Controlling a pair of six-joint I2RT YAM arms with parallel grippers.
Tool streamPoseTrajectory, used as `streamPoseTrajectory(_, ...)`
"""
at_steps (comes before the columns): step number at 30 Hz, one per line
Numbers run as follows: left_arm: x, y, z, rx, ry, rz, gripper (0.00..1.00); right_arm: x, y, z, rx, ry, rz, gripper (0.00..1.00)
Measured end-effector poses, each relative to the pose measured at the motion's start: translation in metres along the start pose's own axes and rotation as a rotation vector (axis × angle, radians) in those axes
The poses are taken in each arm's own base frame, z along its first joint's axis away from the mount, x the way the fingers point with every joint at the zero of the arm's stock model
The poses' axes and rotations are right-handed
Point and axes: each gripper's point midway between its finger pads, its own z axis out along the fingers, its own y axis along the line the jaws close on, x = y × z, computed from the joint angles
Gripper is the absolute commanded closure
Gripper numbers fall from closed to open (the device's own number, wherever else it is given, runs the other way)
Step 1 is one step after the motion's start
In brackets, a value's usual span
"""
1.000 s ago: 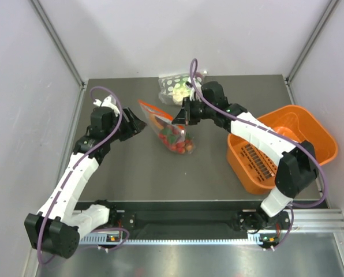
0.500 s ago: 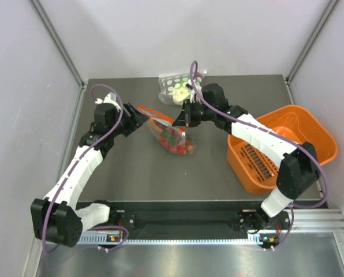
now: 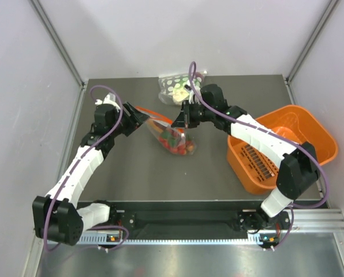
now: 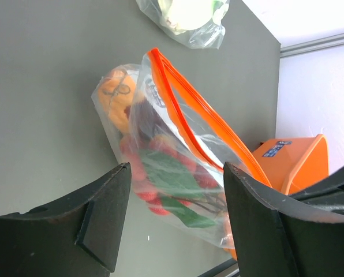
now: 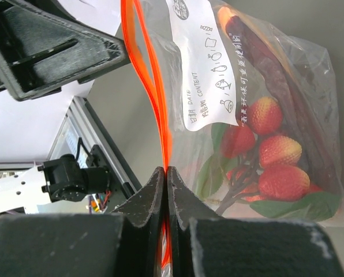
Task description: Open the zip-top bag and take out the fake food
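Observation:
The zip-top bag (image 3: 173, 136) lies mid-table, its orange zip strip (image 4: 190, 113) raised and slightly parted. My right gripper (image 5: 167, 171) is shut on one end of that strip (image 5: 153, 75), holding the bag's edge up. Through the clear plastic by the white label (image 5: 202, 69) I see the fake food (image 5: 277, 151): red berries with green leaves and a dark reddish-brown long piece (image 5: 279, 66). My left gripper (image 4: 175, 173) is open at the bag's other end, the bag (image 4: 172, 173) just ahead of its fingers; in the top view the left gripper (image 3: 141, 118) sits by the strip's left tip.
A second clear bag with green-and-white spotted contents (image 3: 175, 86) lies at the back of the table, close behind the right wrist. An orange basket (image 3: 310, 124) stands at the right, under the right forearm. Grey walls enclose the table on three sides.
My left arm has moved only a little, its open gripper still by the left end of the zip strip. The right gripper has kept its pinch on the strip.

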Motion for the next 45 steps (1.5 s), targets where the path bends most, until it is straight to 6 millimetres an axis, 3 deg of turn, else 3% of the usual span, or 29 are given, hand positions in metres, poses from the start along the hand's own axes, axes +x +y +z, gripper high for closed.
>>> streamPoseTrajectory(7, 0.005, 0.006, 0.012, -0.003, 0.025, -0.004, 0.36, 0.005, 0.004, 0.002, -0.008, 0.013, -0.005, 1.0)
streamPoseTrajectory(10, 0.008, 0.007, 0.017, 0.003, 0.042, -0.007, 0.61, 0.011, 0.007, 0.004, -0.015, 0.026, -0.015, 1.0)
streamPoseTrajectory(11, 0.009, 0.006, 0.018, 0.009, 0.048, -0.006, 0.76, 0.013, 0.008, 0.004, -0.018, 0.03, -0.018, 1.0)
streamPoseTrajectory(14, 0.012, 0.002, 0.022, 0.038, 0.066, -0.005, 1.0, 0.016, 0.011, 0.005, -0.026, 0.038, -0.028, 0.97)
streamPoseTrajectory(21, 0.018, -0.004, 0.022, 0.085, 0.101, -0.004, 1.0, 0.013, 0.014, 0.004, -0.028, 0.037, -0.038, 0.63)
streamPoseTrajectory(24, 0.019, -0.009, 0.021, 0.109, 0.11, 0.0, 1.0, -0.002, 0.023, 0.001, -0.036, 0.005, -0.062, 0.58)
streamPoseTrajectory(29, 0.019, -0.017, 0.02, 0.15, 0.114, 0.017, 1.0, -0.034, 0.043, -0.005, -0.066, -0.067, -0.115, 0.57)
streamPoseTrajectory(32, 0.019, -0.019, 0.019, 0.163, 0.12, 0.027, 1.0, -0.041, 0.045, 0.0, -0.071, -0.076, -0.125, 0.57)
streamPoseTrajectory(40, 0.019, -0.022, 0.016, 0.18, 0.121, 0.04, 1.0, -0.019, 0.011, 0.03, -0.014, 0.018, -0.101, 0.56)
streamPoseTrajectory(45, 0.02, -0.024, 0.015, 0.193, 0.128, 0.045, 1.0, -0.011, 0.002, 0.036, 0.004, 0.049, -0.1, 0.56)
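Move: For the open left hand, the stretch of zip lip it will pinch lies about 1 cm ahead, 2 cm right and 2 cm below; the fake food is some 5 cm back, 9 cm right and 10 cm below. The right hand still pinches the rim, and the place it will move to along it is about 2 cm ahead, 3 cm left and 1 cm below, with the food roughly 3 cm back, 1 cm right and 10 cm below. The second bag sits about 13 cm ahead of that hand and 4 cm right. The left fingers dip about 2 cm and shut on one zip lip, then keep their pinch while easing right and back up, turning some 10 degrees clockwise. The right hand, after drawing back and left about 2 cm, opens and lets the rim go, lifts roughly 6 cm, then swings forward and left and drops again to the bag mouth near the left fingertips, fingers still apart. ##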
